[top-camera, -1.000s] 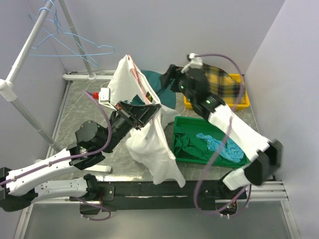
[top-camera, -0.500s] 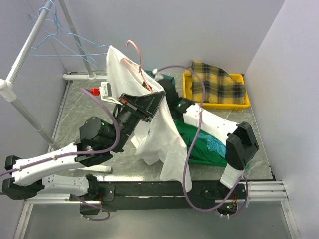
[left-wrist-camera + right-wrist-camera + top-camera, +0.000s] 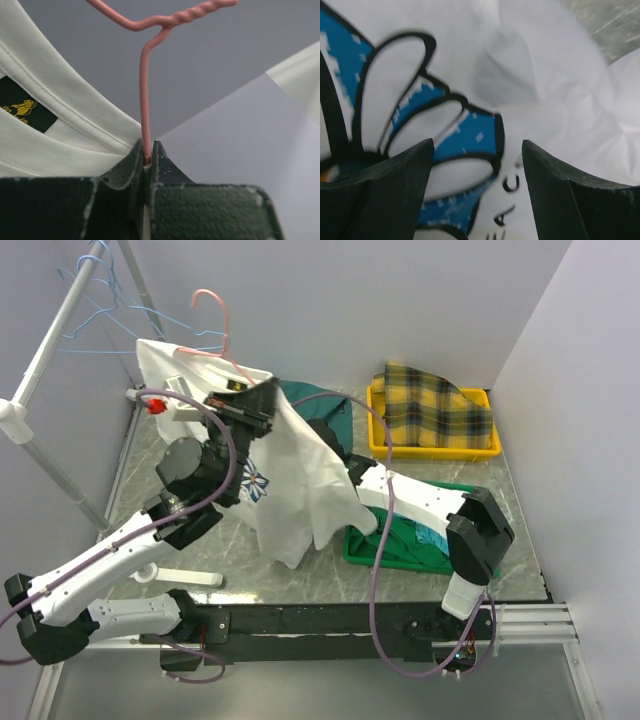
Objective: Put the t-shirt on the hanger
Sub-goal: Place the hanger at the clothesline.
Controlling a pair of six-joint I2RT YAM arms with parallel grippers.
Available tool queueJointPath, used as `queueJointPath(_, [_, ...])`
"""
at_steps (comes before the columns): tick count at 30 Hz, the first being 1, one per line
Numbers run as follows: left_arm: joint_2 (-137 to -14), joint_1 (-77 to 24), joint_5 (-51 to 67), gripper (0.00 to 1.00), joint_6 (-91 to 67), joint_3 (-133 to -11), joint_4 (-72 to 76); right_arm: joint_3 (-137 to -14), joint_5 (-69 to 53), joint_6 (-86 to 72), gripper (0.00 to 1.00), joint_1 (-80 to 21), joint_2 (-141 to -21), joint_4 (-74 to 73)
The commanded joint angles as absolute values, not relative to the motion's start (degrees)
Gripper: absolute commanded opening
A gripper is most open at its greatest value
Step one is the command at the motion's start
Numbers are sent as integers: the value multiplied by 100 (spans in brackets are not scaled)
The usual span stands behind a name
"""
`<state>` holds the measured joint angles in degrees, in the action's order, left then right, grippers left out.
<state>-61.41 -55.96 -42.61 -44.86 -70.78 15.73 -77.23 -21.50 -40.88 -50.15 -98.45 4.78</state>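
Observation:
The white t-shirt [image 3: 305, 475] hangs on the pink hanger [image 3: 212, 302], its blue flower print [image 3: 262, 480] facing the left arm. My left gripper [image 3: 243, 403] is raised at the back left and shut on one of the hanger's shoulder wires [image 3: 144, 100] just beside the twist. The collar and dark green label [image 3: 22, 110] lie to the left of that wire. My right gripper [image 3: 477, 150] is open close against the flower print [image 3: 445, 130], with nothing between its fingers. In the top view the cloth hides its fingers.
A clothes rack [image 3: 45, 355] with light blue hangers [image 3: 110, 318] stands at the back left, near the pink hook. A yellow tray holding plaid cloth [image 3: 437, 412] sits at the back right. A green bin [image 3: 400, 545] lies under the right arm, and a dark green garment [image 3: 318, 405] behind the shirt.
The left arm has lifted the hanger and shirt up and leftwards, close to the rack. The right arm has swung from the back right in behind the shirt, its jaws narrowing slightly.

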Motion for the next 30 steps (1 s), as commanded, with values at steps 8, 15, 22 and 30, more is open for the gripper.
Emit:
queueJointPath(8, [-5801,-4852,-4385,1,-4869,-7313,1187,-7910,-2742,-4280,78,-5150,-10362,853])
queueJointPath(15, [-5739,-4309,-4465,1,-4834,-7277,1090,-7718,-2681,-4210,78,-5221,-10354,879])
queueJointPath(22, [-5766,-3323,-3824,1,-5299,-7558,616,-7374,-2505,-4148,78,-5221,-10134,967])
queueJointPath(30, [-5792,-2112,-2998,1,-5958,-7682,273,-7199,-2285,-4061,78,-5221,-9897,879])
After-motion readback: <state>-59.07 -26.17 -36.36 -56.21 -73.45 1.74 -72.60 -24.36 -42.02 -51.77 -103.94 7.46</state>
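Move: The left hand still holds the pink hanger with the t-shirt hanging from it. The clothesline bar lies some 32 cm to its left, about 8 cm ahead and roughly 12 cm above; the blue hangers hang around 24 cm left, 12 cm ahead and slightly higher. For the open right hand, tucked in by the cloth, the t-shirt's middle is roughly 8 cm left, 3 cm back and about level; the green shorts lie some 18 cm ahead, 4 cm right and 22 cm below. Still pinching the pink hanger, the left hand carries it and the t-shirt some 15 cm left and about 7 cm forward towards the clothesline, nearly level, easing briefly early on and turning about 20 degrees counter-clockwise. The right hand sinks about 7 cm beside the hanging cloth, fingers staying open; whether it touches the cloth can't be seen. ##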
